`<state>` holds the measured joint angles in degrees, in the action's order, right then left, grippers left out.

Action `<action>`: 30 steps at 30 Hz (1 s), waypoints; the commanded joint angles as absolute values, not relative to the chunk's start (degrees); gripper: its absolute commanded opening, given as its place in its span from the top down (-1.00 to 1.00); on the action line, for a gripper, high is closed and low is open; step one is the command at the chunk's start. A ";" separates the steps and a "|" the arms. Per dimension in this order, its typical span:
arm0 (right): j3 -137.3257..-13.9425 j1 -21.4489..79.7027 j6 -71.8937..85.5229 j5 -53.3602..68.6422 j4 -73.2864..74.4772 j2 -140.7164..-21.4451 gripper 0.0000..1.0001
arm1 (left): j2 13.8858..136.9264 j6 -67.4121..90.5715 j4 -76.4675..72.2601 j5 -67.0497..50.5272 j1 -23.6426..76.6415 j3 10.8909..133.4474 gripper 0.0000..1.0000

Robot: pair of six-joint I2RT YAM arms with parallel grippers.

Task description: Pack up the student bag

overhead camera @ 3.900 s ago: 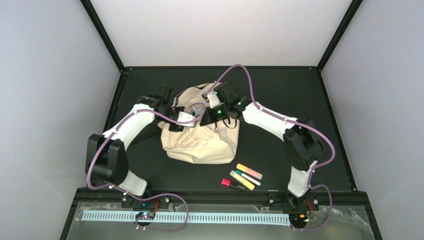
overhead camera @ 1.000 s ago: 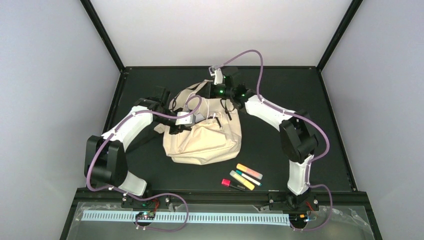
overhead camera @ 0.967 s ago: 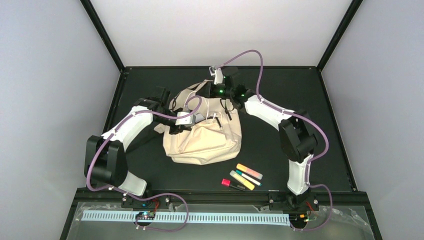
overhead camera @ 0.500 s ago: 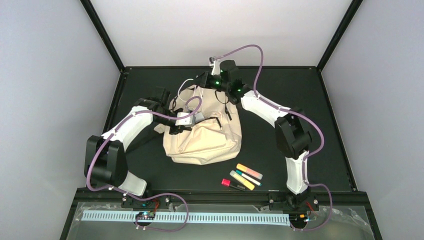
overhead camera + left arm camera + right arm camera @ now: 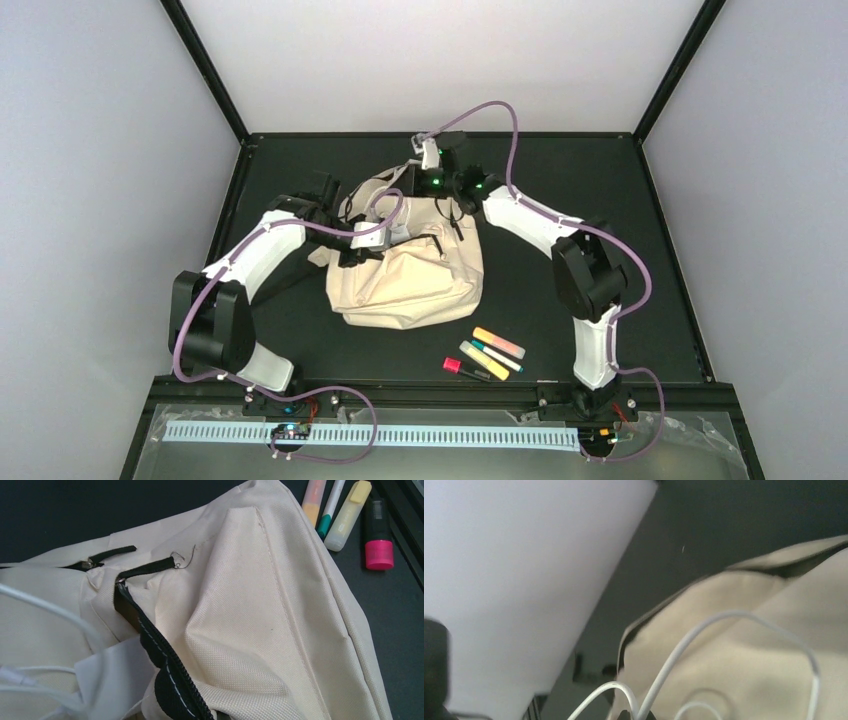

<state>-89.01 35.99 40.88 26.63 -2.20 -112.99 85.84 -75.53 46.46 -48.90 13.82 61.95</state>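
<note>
The student bag [image 5: 405, 275], cream fabric with a black zipper, lies in the middle of the black table. My left gripper [image 5: 352, 250] is shut on the bag's zipper edge [image 5: 165, 672] and holds the mouth up; its fingertips are hidden under the fabric. At the bag's far side my right gripper [image 5: 410, 178] is shut on a white cable [image 5: 676, 657], whose loops hang over the bag [image 5: 744, 670]. In the left wrist view the same cable [image 5: 50, 607] runs into the opening beside a pale grey-white flat thing [image 5: 112, 672].
Near the front edge, right of the bag, lie an orange highlighter [image 5: 498, 342], a yellow one [image 5: 484, 360], a teal-capped marker [image 5: 497, 356] and a pink-capped one [image 5: 455, 367]. White walls stand close behind and beside the table.
Half a second ago the right gripper lifted the cable up and back above the bag; it has since come down a little. The left arm has held still on the zipper edge.
</note>
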 commanded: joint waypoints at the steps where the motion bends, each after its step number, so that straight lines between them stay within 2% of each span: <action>1: -96.14 37.27 25.28 38.28 19.25 -117.13 0.98 | 86.40 -76.49 51.95 -53.40 13.71 67.47 0.97; 4: -103.89 37.61 14.46 37.07 37.33 -120.20 0.98 | 87.20 -77.04 53.59 -53.69 13.71 68.99 0.97; 10: -102.26 39.02 3.77 35.19 47.35 -120.94 0.98 | 84.94 -78.67 50.91 -55.24 13.71 66.29 0.97; 13: -105.38 41.43 -8.30 36.63 56.99 -123.30 0.98 | 84.51 -78.47 51.20 -54.29 13.71 66.26 0.97; 16: -103.29 42.95 -15.85 38.98 59.05 -122.32 0.95 | 83.80 -78.42 51.18 -52.76 13.71 65.61 0.97; 21: -101.14 42.97 -17.37 43.56 56.66 -120.13 0.85 | 83.06 -78.66 50.84 -51.56 13.71 64.69 0.97; 23: -101.81 42.90 -16.74 42.94 56.45 -119.80 0.69 | 82.93 -78.59 50.59 -50.27 13.71 64.25 0.97; 25: -101.64 42.92 -14.11 37.98 54.62 -119.39 0.30 | 82.70 -78.64 49.93 -49.24 13.71 63.36 0.97; 27: -101.79 42.62 -12.14 33.61 53.62 -118.83 0.01 | 82.54 -79.32 49.52 -48.97 13.71 62.16 0.97; 30: -102.38 41.28 -9.55 31.74 50.89 -115.22 -0.23 | 82.15 -79.92 49.42 -48.88 13.72 60.63 0.97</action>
<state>-101.86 42.13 -12.80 35.55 51.92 -120.99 83.83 -77.21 50.96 -48.40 13.89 62.17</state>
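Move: The right hand, already pinching the charger's white cable, is above the far part of the bag. The front pocket's mouth is about 13 cm back from it, 2 cm to its right and 12 cm lower; the white charger block is some 11 cm back, in line sideways and 13 cm down. A black zip pull is 9 cm back, 12 cm right and 12 cm down. From the left hand, holding the pocket's zip edge, the mouth is 3 cm ahead, 7 cm right and 3 cm down. Right fingers bring the held cable back about 14 cm and down some 11 cm into the pocket mouth, ending against the inside of its zip edge; the hand swings some 45 degrees counter-clockwise with a roll, then opens to let the cable go. The left hand keeps its pinch on that edge, lifting about 1.5 cm, then easing lower and back towards the base. ##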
